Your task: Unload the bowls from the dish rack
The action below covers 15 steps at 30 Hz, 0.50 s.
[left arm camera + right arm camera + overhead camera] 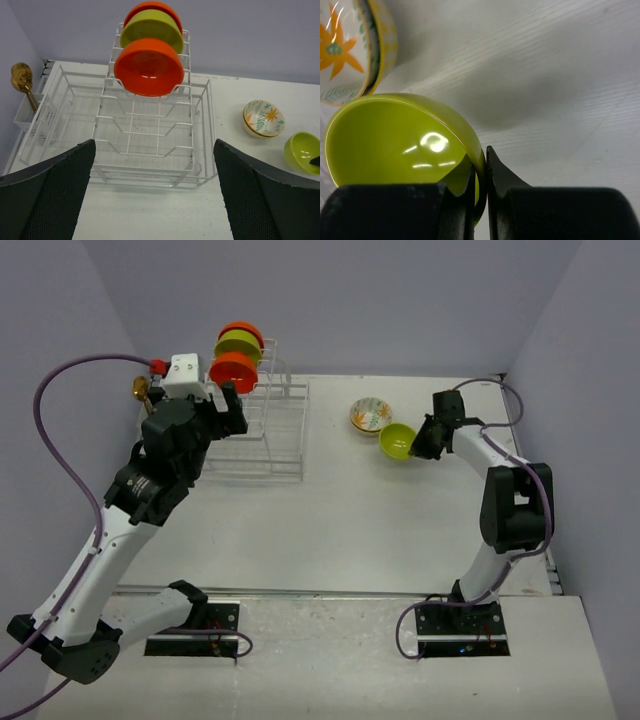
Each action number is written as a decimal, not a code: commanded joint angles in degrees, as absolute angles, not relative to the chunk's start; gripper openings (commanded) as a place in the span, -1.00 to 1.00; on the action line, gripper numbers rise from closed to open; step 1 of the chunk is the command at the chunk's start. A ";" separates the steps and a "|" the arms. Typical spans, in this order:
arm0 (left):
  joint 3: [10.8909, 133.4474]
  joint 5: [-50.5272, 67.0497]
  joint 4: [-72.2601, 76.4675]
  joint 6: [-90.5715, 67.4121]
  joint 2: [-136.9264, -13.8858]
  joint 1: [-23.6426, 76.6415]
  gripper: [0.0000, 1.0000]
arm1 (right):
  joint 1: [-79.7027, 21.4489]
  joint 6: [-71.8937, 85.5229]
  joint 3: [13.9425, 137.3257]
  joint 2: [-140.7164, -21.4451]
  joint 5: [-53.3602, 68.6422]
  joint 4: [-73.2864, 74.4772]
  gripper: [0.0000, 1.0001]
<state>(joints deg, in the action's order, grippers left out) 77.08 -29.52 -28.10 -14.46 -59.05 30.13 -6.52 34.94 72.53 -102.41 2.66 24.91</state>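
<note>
The white wire dish rack (262,430) stands at the back left; it also shows in the left wrist view (150,150). Its upright slots hold an orange bowl (149,67) in front, a lime-green bowl (150,27) behind it and another orange bowl (152,7) at the back. My left gripper (152,195) is open and empty, just in front of the rack. My right gripper (480,175) is shut on the rim of a lime-green bowl (395,145), held tilted just above the table beside the white floral bowl (370,415).
A small holder with a gold spoon (22,80) hangs at the rack's left end. Purple walls close in the back and sides. A purple cable (60,430) loops by the left arm.
</note>
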 commanded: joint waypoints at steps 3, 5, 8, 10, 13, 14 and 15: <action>76.55 -25.58 -27.42 -20.65 -57.04 29.53 1.00 | -0.27 36.65 75.93 -104.76 5.88 23.82 -1.00; 77.43 -23.65 -29.26 -23.37 -56.87 29.53 1.00 | 2.63 36.48 77.25 -106.87 6.33 23.99 -1.00; 78.22 -17.96 -29.53 -25.83 -55.20 29.62 1.00 | 3.51 35.78 79.09 -109.06 5.19 24.34 -1.00; 77.26 -16.18 -29.09 -27.94 -52.74 29.62 1.00 | 3.52 34.55 81.81 -110.38 3.09 25.83 -1.00; 75.15 -13.01 -26.29 -28.04 -49.23 29.53 1.00 | 3.69 33.75 84.89 -113.20 1.23 28.82 -0.96; 74.97 -13.09 -25.84 -27.52 -48.70 29.62 1.00 | 3.69 33.31 86.38 -113.55 0.45 29.35 -0.95; 75.14 -13.36 -26.19 -27.34 -48.43 29.53 1.00 | 3.69 33.31 86.83 -113.82 0.18 29.70 -0.93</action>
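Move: The right hand holds the green bowl by its rim; the clear tabletop it is bound for is roughly 7 cm ahead, 2 cm right and 7 cm below, with the flowered bowls about 14 cm ahead and 15 cm left of the hand. From the left hand, the rack's front orange bowl lies some 28 cm ahead, 1 cm right and 18 cm lower, the rack's green bowl about 6 cm beyond it. Right hand carries the pinched green bowl 9 cm right, forward and down; open left backs 5 cm, rolling and rising. ##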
